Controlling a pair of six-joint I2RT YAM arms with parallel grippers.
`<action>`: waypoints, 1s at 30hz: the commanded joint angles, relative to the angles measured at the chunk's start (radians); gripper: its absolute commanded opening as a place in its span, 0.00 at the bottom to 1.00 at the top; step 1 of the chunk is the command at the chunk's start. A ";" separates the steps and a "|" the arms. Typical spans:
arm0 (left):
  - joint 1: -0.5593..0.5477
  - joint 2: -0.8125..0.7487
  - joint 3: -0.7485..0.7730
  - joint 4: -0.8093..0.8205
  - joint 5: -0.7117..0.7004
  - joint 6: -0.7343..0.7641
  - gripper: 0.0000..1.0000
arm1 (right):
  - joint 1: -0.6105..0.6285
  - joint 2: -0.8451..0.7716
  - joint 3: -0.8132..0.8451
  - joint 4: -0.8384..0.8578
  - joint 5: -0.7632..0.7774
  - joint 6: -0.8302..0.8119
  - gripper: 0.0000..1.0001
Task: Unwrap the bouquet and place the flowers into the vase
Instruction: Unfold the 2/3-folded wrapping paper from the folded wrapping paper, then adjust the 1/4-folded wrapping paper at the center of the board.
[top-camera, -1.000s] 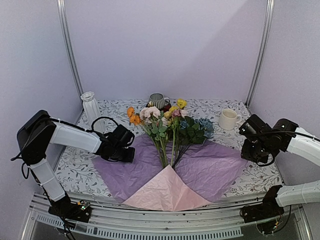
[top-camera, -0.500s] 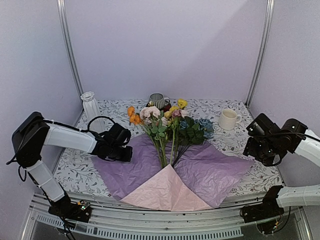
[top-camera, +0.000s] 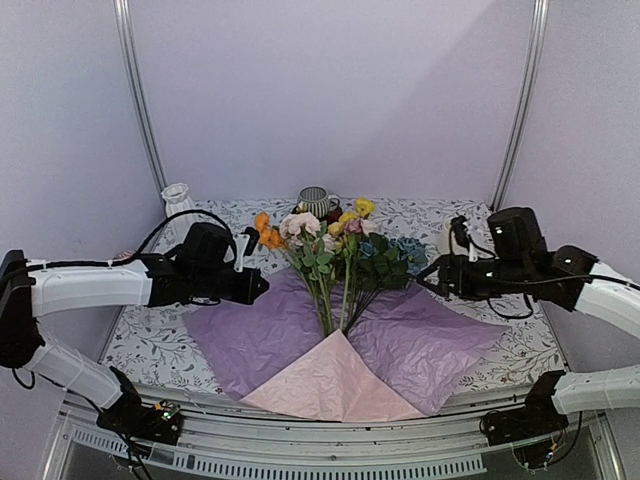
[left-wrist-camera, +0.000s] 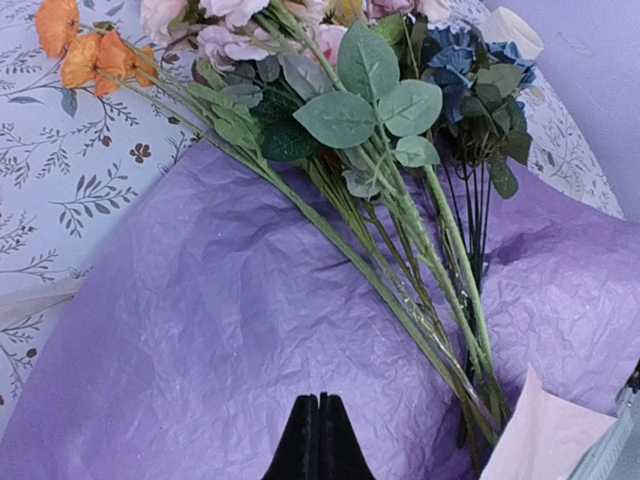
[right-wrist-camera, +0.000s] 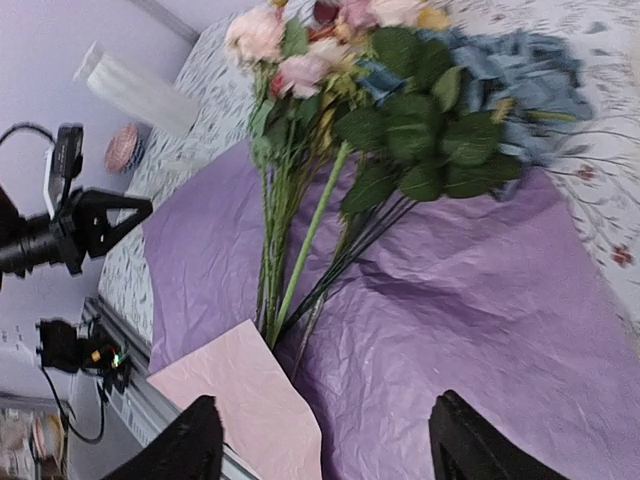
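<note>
The bouquet lies unwrapped: its purple paper (top-camera: 410, 345) is spread flat, with a pink corner (top-camera: 335, 385) folded over the stem ends. The flowers (top-camera: 340, 250) fan out across it, blooms toward the back. My left gripper (top-camera: 262, 287) is shut and empty, hovering over the paper's left part (left-wrist-camera: 200, 330) and pointing at the stems (left-wrist-camera: 420, 300). On the right, my right gripper (top-camera: 430, 273) stands open above the paper (right-wrist-camera: 480, 290), nothing between its fingers (right-wrist-camera: 205, 445). The white ribbed vase (top-camera: 178, 200) stands at the back left, partly behind my left arm.
A grey striped mug (top-camera: 315, 200) stands behind the blooms. A cream mug (top-camera: 450, 238) sits at the back right, mostly hidden by my right arm. A small pink ball-like object (right-wrist-camera: 125, 148) lies near the vase (right-wrist-camera: 140, 90). The table's metal front rail (top-camera: 330, 440) is close below the paper.
My right arm swung in from the right side to the paper's right part and its gripper opened. My left arm stretched out flatter, its gripper staying shut at the paper's left edge.
</note>
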 joint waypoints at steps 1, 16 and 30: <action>0.012 0.028 -0.027 0.032 0.089 0.012 0.00 | -0.002 0.156 -0.091 0.407 -0.285 -0.020 0.63; 0.034 0.304 -0.026 0.144 0.109 -0.016 0.00 | -0.063 0.568 -0.309 0.814 -0.379 0.062 0.03; 0.134 0.414 -0.019 0.180 0.130 -0.013 0.00 | -0.242 0.820 -0.408 1.040 -0.447 0.089 0.03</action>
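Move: The left hand is over the left half of the purple paper, and the patch it will press is straight below, about 12 cm down. The right hand's patch, on the right half, is 20 cm below it, some 3 cm ahead and 3 cm left. The stem ends lie 13 cm right and 4 cm back of the left hand, and 17 cm left and 2 cm ahead of the right. The blue flowers are some 22 cm ahead and 2 cm left of the right hand; the pink flap's middle is 17 cm left, 12 cm back. Both fingertips come down onto the purple paper, one hand either side of the stems, and start sliding forward on it a centimetre or two. The right drops about 20 cm, swinging left towards the stems as its open fingers shut, then back right; the left, still shut, sinks some 12 cm, tipping steeper. ##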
